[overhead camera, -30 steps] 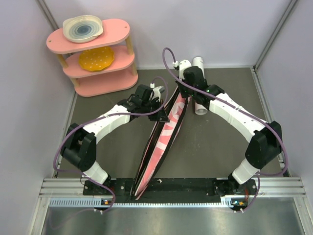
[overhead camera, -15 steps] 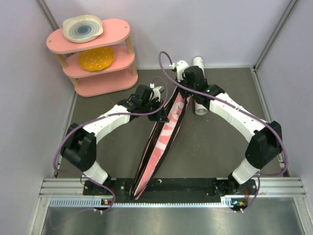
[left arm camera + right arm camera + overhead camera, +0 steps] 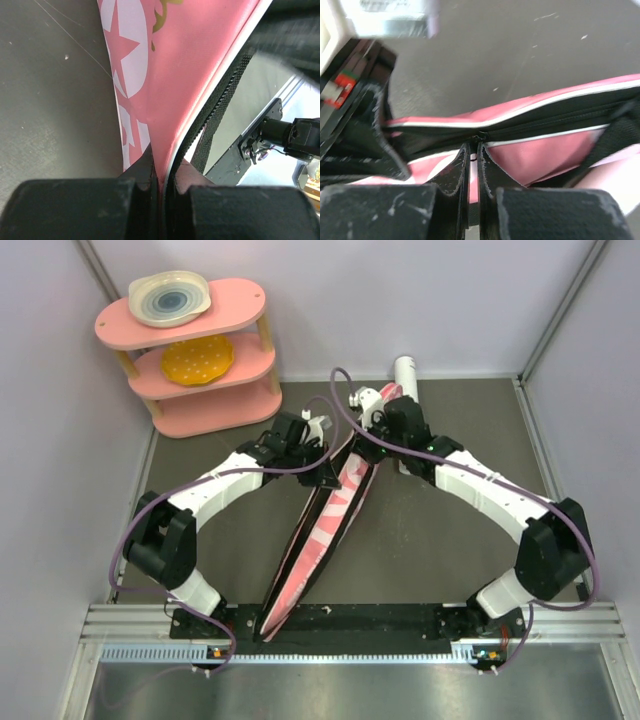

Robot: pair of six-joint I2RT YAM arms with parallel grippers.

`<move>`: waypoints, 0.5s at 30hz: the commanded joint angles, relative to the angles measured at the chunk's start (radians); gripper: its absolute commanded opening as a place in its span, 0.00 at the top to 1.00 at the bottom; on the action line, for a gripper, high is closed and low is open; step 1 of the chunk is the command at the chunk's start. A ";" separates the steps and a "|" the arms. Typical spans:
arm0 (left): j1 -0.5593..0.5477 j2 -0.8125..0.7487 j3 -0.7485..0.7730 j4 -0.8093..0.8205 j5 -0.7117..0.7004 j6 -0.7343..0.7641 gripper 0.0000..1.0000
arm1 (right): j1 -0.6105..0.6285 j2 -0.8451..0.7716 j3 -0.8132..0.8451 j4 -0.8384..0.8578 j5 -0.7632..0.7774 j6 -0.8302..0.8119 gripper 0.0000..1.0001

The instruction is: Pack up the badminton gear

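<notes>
The long pink racket bag (image 3: 320, 530) stands on its edge, running from the near rail to the back of the table. My left gripper (image 3: 328, 478) is shut on the bag's upper edge. In the left wrist view its jaws (image 3: 162, 167) pinch the pink fabric (image 3: 190, 75) beside the black zipper. My right gripper (image 3: 362, 440) is short of the bag's far end, and the right wrist view shows it (image 3: 474, 150) shut on the zipper of the bag (image 3: 560, 145). A white tube (image 3: 405, 370) lies behind the right arm, partly covered. Rackets and shuttlecocks are out of view.
A pink three-tier shelf (image 3: 215, 405) stands at the back left with a pale bowl (image 3: 170, 297) on top and a yellow plate (image 3: 198, 359) below. Grey walls close in on both sides. A black and metal rail (image 3: 400, 625) runs along the near edge.
The right gripper has shut on the zipper and its arm has moved nearer and left. The bag's near end has swung left. The left gripper has kept its grip.
</notes>
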 commanded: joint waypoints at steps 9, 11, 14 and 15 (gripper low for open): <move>-0.007 -0.039 -0.006 0.088 0.125 0.007 0.91 | 0.013 -0.139 -0.285 0.364 -0.217 0.308 1.00; -0.007 -0.064 -0.021 0.094 0.125 0.003 0.73 | 0.003 -0.147 -0.301 0.383 -0.217 0.318 1.00; -0.007 -0.125 -0.059 0.100 0.100 0.011 0.57 | -0.009 -0.166 -0.330 0.417 -0.219 0.325 1.00; -0.004 -0.143 -0.066 0.103 0.099 0.017 0.51 | -0.012 -0.173 -0.345 0.423 -0.219 0.328 1.00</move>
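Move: My right hand already grips the zipper pull. The spot on the pink bag's rim where my left fingers pinch, which the pull runs towards, lies about 8 cm back, 5 cm left and 5 cm lower. The bag's far tip is roughly 13 cm ahead and 8 cm right of my right hand; the white tube lies some 9 cm ahead, 14 cm right and 17 cm down. From my left hand, the zipper pull is about 8 cm ahead, 5 cm right and 5 cm up. I draw the zipper pull back with my right hand, also a little down and left, about 4 cm along the bag's opening towards my left hand. The pull is quick at first, then my right hand nearly stops while the wrist keeps rolling, left side up, to almost 20 degrees, its pinch kept. Late on, my left fingers open around the rim they were pinching as that hand eases back about 1 cm. ##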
